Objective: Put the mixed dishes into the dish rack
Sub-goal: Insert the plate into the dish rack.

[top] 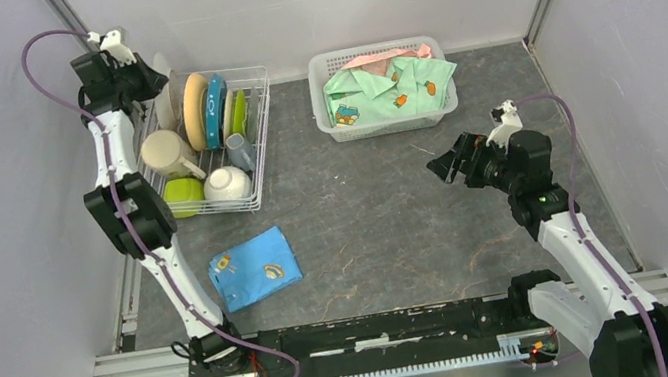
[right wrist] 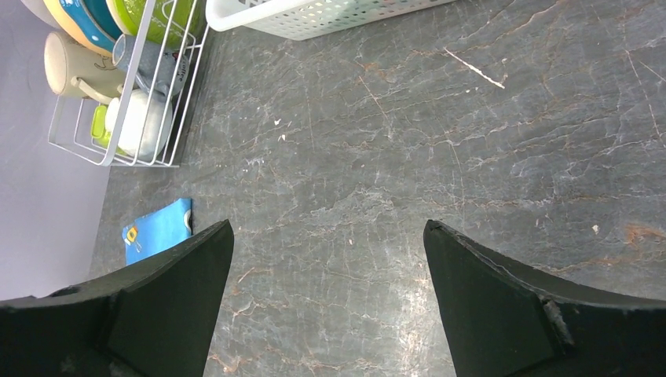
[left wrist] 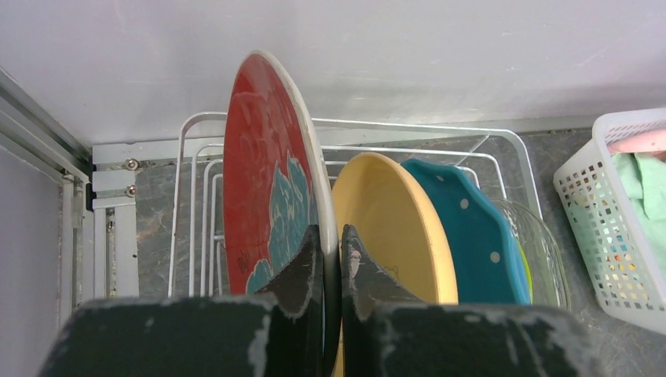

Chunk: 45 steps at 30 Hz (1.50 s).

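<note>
The white wire dish rack stands at the far left. In it stand an orange plate, a blue dotted plate and a lime-green plate. In front of them are a beige mug, a green cup, a white bowl and a small cup. My left gripper is shut on the rim of a red plate, held upright at the rack's left end beside the orange plate. My right gripper is open and empty over the bare table.
A white latticed basket with green clothing sits at the back centre. A folded blue cloth lies on the table in front of the rack. Grey walls close in on the left, back and right.
</note>
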{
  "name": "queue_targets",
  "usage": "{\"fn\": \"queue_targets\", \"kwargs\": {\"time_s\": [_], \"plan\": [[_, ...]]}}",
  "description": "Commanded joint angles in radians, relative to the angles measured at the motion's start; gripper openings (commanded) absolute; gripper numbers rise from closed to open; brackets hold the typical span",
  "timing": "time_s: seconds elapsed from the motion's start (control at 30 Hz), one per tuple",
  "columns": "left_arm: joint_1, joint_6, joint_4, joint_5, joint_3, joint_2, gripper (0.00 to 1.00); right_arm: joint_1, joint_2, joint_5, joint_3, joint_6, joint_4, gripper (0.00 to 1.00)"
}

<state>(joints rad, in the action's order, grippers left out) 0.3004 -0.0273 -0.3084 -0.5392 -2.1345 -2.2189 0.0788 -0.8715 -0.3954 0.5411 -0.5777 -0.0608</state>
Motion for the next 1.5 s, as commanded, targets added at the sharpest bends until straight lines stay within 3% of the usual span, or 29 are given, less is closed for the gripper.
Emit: {"fn": "queue_targets", "kwargs": {"time_s": [0.0, 0.13, 0.33, 0.53, 0.77, 0.93, 1.03, 1.17, 1.37, 1.47], "plan": [[0.022, 0.101, 0.020, -0.096, -0.060, 0.014, 0.02, 0.009, -0.014, 0.000, 0.039, 0.005, 0.044, 0.98], [0.030, 0.090, 0.015, -0.130, -0.059, 0.003, 0.05, 0.013, -0.030, 0.000, 0.042, 0.004, 0.050, 0.98], [0.030, 0.085, 0.000, -0.097, -0.049, -0.001, 0.39, 0.020, -0.034, 0.001, 0.036, -0.001, 0.054, 0.98], [0.029, 0.088, 0.000, -0.071, -0.050, 0.007, 0.50, 0.022, -0.040, 0.002, 0.033, -0.001, 0.054, 0.98], [0.023, 0.084, -0.002, -0.029, -0.042, 0.013, 0.47, 0.029, -0.040, -0.002, 0.027, -0.008, 0.088, 0.98], [0.007, 0.122, -0.001, 0.055, 0.028, 0.041, 0.19, 0.034, -0.029, -0.002, 0.019, -0.013, 0.093, 0.98], [0.000, 0.141, 0.020, 0.082, 0.107, 0.071, 0.16, 0.034, -0.023, 0.000, 0.018, -0.012, 0.093, 0.98], [-0.001, 0.148, 0.025, 0.106, 0.136, 0.085, 0.34, 0.036, -0.018, -0.002, 0.020, -0.004, 0.087, 0.98], [-0.002, 0.146, -0.015, 0.148, 0.051, 0.093, 0.63, 0.035, -0.007, -0.003, 0.019, -0.004, 0.084, 0.98], [-0.003, 0.135, -0.005, 0.166, 0.038, 0.116, 0.70, 0.036, -0.002, -0.004, 0.016, -0.007, 0.085, 0.98]]}}
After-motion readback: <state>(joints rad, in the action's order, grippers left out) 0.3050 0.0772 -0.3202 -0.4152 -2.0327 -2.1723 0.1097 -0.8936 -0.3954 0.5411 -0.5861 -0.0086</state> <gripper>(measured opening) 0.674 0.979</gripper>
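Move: In the leftmost slot of the dish rack, almost straight under the left hand and some 12 cm below it, the red-faced plate is still pinched by its upper rim. From that hand the yellow plate stands about 7 cm to the right and 4 cm back, the blue plate some 12 cm right and 5 cm back, and the cream mug about 14 cm back and 2 cm left. From the idle right hand the slot lies roughly 33 cm ahead and 66 cm left. Easing back barely half a centimetre, the left hand spreads its fingers off the plate's rim, narrows them partway again while rolling its left side up, then opens wider as it shifts left and sinks about 2.5 cm towards the rack. It also draws back about 1 cm, ending with a finger on either side of the plate, clear of both faces. ##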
